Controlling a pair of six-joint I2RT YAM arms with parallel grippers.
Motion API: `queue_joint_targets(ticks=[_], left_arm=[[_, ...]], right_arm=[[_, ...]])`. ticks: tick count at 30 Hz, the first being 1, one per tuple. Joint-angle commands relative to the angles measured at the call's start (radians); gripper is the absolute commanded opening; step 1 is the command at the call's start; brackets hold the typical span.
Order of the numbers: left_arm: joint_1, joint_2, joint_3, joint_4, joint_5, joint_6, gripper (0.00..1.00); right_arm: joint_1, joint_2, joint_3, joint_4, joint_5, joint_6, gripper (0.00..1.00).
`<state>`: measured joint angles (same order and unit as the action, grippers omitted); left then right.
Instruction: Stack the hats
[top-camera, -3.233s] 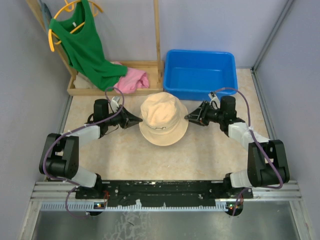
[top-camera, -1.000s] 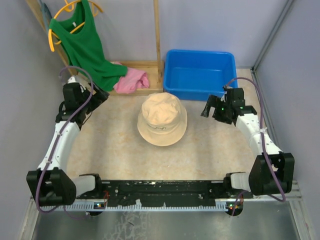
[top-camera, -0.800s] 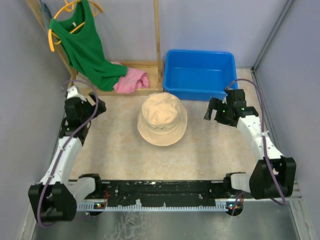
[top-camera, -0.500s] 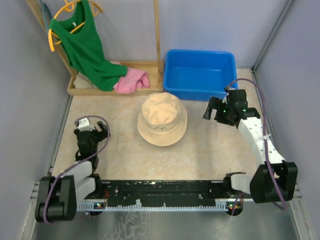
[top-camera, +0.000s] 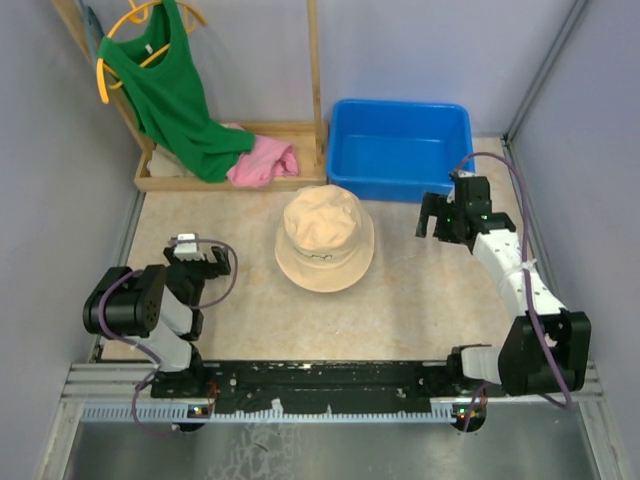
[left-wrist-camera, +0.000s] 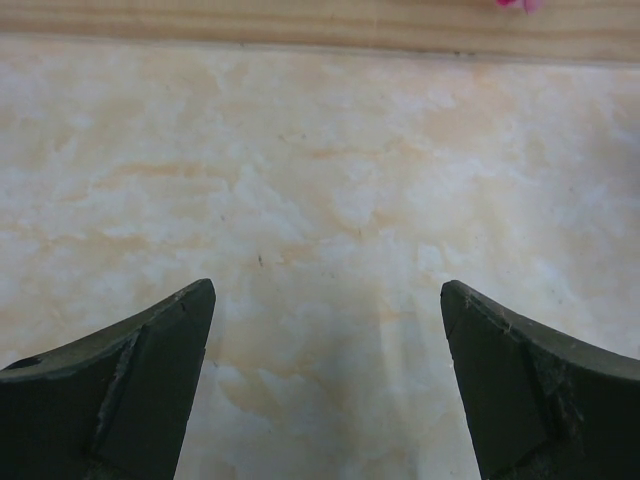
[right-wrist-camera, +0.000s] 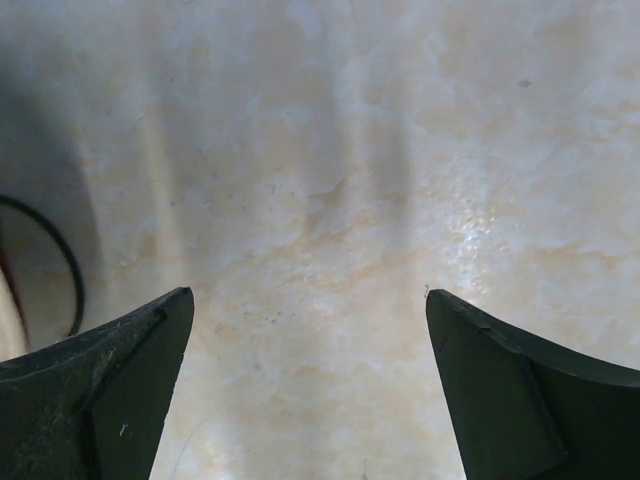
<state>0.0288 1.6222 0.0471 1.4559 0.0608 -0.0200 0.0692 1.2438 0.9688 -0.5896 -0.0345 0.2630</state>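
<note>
One beige bucket hat (top-camera: 325, 239) lies crown up in the middle of the table; any hats under it are hidden. My left gripper (top-camera: 197, 263) is folded back near its base, well left of the hat, open and empty. In the left wrist view my left gripper (left-wrist-camera: 328, 300) spans only bare table. My right gripper (top-camera: 440, 216) hovers right of the hat, in front of the blue tub, open and empty. The right wrist view shows my right gripper (right-wrist-camera: 310, 305) above bare table.
A blue plastic tub (top-camera: 400, 148) stands at the back right. A wooden rack (top-camera: 240, 178) at the back left holds a green sleeveless shirt (top-camera: 165, 95) on a yellow hanger and a bright pink cloth (top-camera: 262, 163). Grey walls close both sides.
My left arm has pulled back from the back left and folded down near its base. My right gripper has turned and moved right, near the tub. The hat has not moved.
</note>
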Motion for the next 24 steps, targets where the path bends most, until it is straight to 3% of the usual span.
queue_joint_targets(ticks=[1, 3, 10, 13, 16, 22, 24], left_arm=[[0.004, -0.026, -0.003, 0.192, 0.004, 0.011, 0.99], [0.004, -0.007, 0.011, 0.2, 0.022, 0.019, 0.99], [0.004, -0.019, 0.035, 0.143, 0.006, 0.015, 0.99], [0.002, -0.034, 0.107, -0.008, 0.012, 0.018, 0.99], [-0.006, -0.03, 0.192, -0.17, 0.133, 0.088, 0.99], [-0.008, -0.028, 0.194, -0.172, 0.155, 0.096, 0.99], [-0.007, -0.028, 0.194, -0.172, 0.154, 0.096, 0.99]], right_arm=[[-0.002, 0.047, -0.012, 0.16, 0.122, -0.186, 0.99], [-0.002, 0.04, -0.073, 0.254, 0.101, -0.27, 0.99], [-0.008, 0.005, -0.322, 0.703, 0.064, -0.211, 0.99], [-0.016, 0.038, -0.424, 0.873, 0.103, -0.197, 0.99], [-0.016, 0.023, -0.521, 1.079, 0.119, -0.208, 0.99], [-0.018, 0.003, -0.772, 1.609, 0.225, -0.242, 0.99], [-0.019, 0.035, -0.783, 1.653, 0.217, -0.249, 0.99]])
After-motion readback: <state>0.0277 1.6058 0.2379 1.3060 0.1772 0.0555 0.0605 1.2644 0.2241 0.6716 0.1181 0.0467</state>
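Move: The finished stack of hats, beige one on top, lies about 32 cm to the right of the left gripper, some 3 cm farther out and roughly level with it. The pink cloth is about 21 cm ahead of the left gripper and 16 cm to its right. From the right gripper the stack is around 30 cm to the left, 4 cm ahead and 8 cm lower; the empty blue bin is 22 cm ahead, 12 cm left and 10 cm lower. Leave the hat stack alone and settle both empty, open grippers at its sides. Sink the right one about 8 cm, easing it right, away from the stack, and slightly forward while its steeply down-pointing fingers tip up some 30 degrees. Raise the left one a little, then send it forward about 5 cm in all, clear of everything. ##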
